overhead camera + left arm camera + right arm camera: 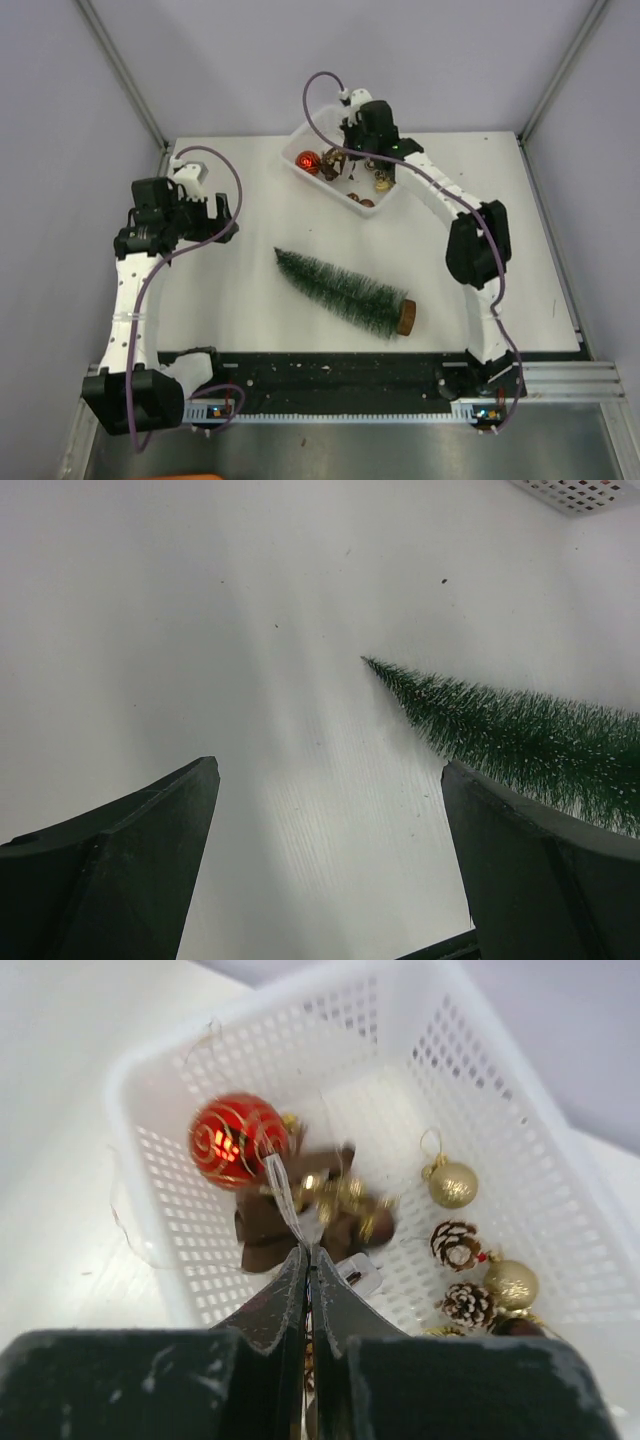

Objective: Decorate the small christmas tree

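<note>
The small christmas tree [345, 293] lies on its side mid-table, tip toward the far left and wooden disc base [406, 317] toward the near right. In the left wrist view the tree's tip [500, 730] shows beside the right finger. My left gripper [215, 215] [330, 770] hovers open to the left of the tree, with nothing between its fingers. Over the white basket [372, 210] my right gripper [350, 152] [308, 1250] is shut on a thin silvery ribbon [283, 1192].
The basket [130, 1080] also holds a brown bow-like ornament [265, 1230], gold baubles [452, 1184] and frosted pine cones [457, 1244]. Grey walls close in the table on three sides. The arm bases stand along the near edge.
</note>
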`<state>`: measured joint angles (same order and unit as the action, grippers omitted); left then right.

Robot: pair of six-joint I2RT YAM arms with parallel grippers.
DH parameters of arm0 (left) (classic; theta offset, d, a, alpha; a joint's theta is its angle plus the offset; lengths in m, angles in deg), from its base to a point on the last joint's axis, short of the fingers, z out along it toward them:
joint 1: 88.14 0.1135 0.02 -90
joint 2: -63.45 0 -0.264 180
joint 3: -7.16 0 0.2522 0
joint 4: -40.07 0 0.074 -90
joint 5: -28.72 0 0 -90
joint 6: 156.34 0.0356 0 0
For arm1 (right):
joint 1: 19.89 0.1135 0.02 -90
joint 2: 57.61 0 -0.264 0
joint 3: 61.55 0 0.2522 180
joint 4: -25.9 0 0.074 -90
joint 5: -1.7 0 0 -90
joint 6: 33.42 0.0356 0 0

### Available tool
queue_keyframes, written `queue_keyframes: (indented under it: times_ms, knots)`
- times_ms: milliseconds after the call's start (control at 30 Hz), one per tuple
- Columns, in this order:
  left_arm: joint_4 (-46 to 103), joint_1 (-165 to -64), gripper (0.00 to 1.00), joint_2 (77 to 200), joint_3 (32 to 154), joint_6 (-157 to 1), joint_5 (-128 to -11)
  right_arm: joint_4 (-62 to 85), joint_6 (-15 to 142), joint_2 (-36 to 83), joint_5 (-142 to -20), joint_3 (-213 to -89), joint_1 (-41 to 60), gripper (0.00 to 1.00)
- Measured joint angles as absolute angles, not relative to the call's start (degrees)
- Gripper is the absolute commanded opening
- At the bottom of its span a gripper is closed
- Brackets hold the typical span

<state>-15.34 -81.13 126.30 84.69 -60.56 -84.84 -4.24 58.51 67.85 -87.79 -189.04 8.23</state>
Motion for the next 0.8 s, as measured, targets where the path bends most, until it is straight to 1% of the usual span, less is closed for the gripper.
queue_keyframes:
  times_ms: [233, 367, 500, 633, 800]
  knots:
    - [-15.5, -81.1, 0.99, 125.1, 85.2, -60.6, -86.5, -2.0, 54.7, 51.4, -87.8, -182.4, 10.7, 0.0]
    - [-15.6, -81.4, 0.99, 125.0, 86.7, -60.7, -88.6, -2.0, 53.5, 45.5, -86.8, -178.5, 11.9, 0.0]
    - [-14.6, -82.8, 0.99, 125.1, 88.1, -61.0, -90.3, -2.1, 52.7, 42.2, -86.0, -175.3, 12.8, 0.0]
    - [-11.9, -85.6, 0.99, 125.9, 89.5, -61.4, -90.4, -2.7, 52.2, 41.3, -85.6, -173.7, 13.0, 0.0]
    - [-4.4, -87.6, 0.99, 133.4, 95.6, -62.6, -92.2, -2.9, 52.1, 41.2, -84.4, -171.2, 13.0, 0.0]
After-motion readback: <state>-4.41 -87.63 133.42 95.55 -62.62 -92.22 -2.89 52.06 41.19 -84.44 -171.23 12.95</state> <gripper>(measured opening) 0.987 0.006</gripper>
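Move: The right hand already holds the brown bow ornament by its thread, hanging some 10 cm below and 3 cm left of the fingers; the tree it is for lies about 28 cm back, level sideways and 15 cm lower. From that hand the box's middle is 4 cm ahead, 1 cm left and 15 cm down, the red ball 4 cm ahead, 9 cm left. From the empty left hand the bow hangs about 26 cm ahead, 24 cm right and 14 cm lower. Fingers still shut on the thread, the right hand swings the bow ornament up fast by about 15 cm and back some 10 cm towards the robot, over the box's near rim, its fingers tipping up, then eases and sinks nearly 3 cm at the end. The left hand, staying wide open, rises first and then reaches forward and to the right towards the hanging bow, speeding up late and turning its fingers clockwise and upward, without touching anything. ##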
